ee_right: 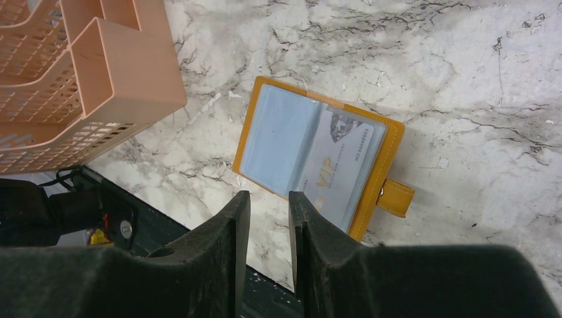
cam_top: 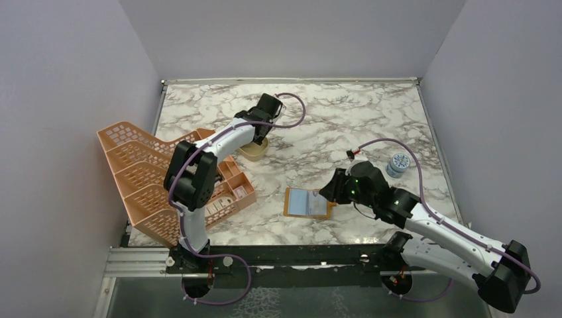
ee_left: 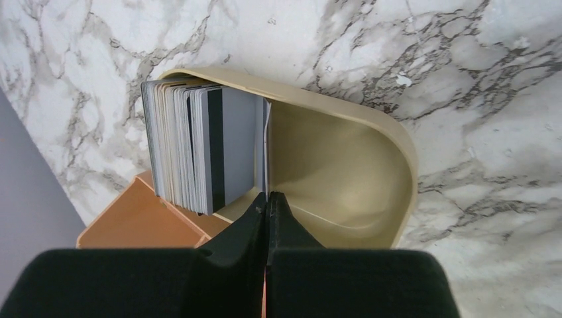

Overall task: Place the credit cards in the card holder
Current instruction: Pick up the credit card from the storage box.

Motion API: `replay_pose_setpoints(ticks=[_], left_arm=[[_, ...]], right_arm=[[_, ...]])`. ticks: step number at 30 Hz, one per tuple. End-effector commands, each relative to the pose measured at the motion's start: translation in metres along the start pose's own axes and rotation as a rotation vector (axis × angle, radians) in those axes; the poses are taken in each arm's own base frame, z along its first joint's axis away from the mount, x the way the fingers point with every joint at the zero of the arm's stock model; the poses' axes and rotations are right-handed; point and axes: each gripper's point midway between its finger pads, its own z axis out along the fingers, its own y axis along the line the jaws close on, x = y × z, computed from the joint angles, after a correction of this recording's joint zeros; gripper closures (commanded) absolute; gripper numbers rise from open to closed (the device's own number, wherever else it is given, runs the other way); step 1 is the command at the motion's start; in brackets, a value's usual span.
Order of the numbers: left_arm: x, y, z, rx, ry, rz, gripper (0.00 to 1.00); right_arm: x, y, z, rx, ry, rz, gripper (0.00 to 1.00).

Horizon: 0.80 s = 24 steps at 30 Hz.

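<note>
A stack of grey credit cards (ee_left: pixel 192 149) stands on edge in the left end of a tan oval dish (ee_left: pixel 397 146). One thin card (ee_left: pixel 266 146) stands apart from the stack, and my left gripper (ee_left: pixel 268 197) is shut on its near edge. From above, that gripper (cam_top: pixel 255 136) is down in the dish (cam_top: pixel 254 152). The mustard card holder (ee_right: pixel 278 139) lies open on the marble with a VIP card (ee_right: pixel 341 169) in its right pocket. My right gripper (ee_right: pixel 268 197) hovers part open at the holder's right end, with nothing between its fingers. The top view shows the holder (cam_top: pixel 308 202) just left of that gripper (cam_top: pixel 329 192).
A big peach lattice rack (cam_top: pixel 159 179) fills the left side, close beside the dish and the left arm. A small round blue-white tin (cam_top: pixel 398 164) lies right of centre. The table's dark front rail (cam_top: pixel 298 255) runs just below the holder.
</note>
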Motion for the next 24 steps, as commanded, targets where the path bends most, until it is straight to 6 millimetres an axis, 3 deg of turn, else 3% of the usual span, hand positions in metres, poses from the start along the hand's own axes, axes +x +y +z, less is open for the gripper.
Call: replay_pose_setpoints(ticks=[1,11,16,24], left_arm=[[-0.022,-0.004,-0.036,0.102,-0.083,-0.122,1.0],[-0.035,-0.035,-0.079,0.342,-0.175,-0.269,1.0],[-0.044,-0.064,-0.125,0.584,-0.264,-0.351,1.0],[-0.04,-0.113,-0.199,1.025,-0.343,-0.464,1.0]], right_arm=[[-0.004,0.008,-0.006,-0.038,-0.015,0.009,0.71],[-0.011,0.027,-0.009,-0.112,-0.027,0.043,0.71],[-0.019,0.046,-0.013,-0.213,-0.062,0.098,0.7],[-0.037,0.069,-0.027,-0.354,-0.147,0.241,0.71]])
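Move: The card holder, where the left hand's gripped card is to go, lies open about 18 cm back and 17 cm to the right of that hand, some 7 cm lower. The storage box is directly beneath the left hand, its middle about 5 cm down; the rest of the card stack stands in it some 4 cm ahead and 3 cm left, 3 cm lower. From the right hand, the holder is about 5 cm ahead, 5 cm left and 10 cm down. The card, already pinched by its edge, is drawn up out of the storage box by the left hand, climbing nearly 9 cm while going right, then faster back and right towards the card holder, about 11 cm back and 10 cm right in all; the hand rolls some 45 degrees, fingers swinging to point down and rightward. Late on, the open right hand rises about 5 cm, drifts left and rolls slightly. ##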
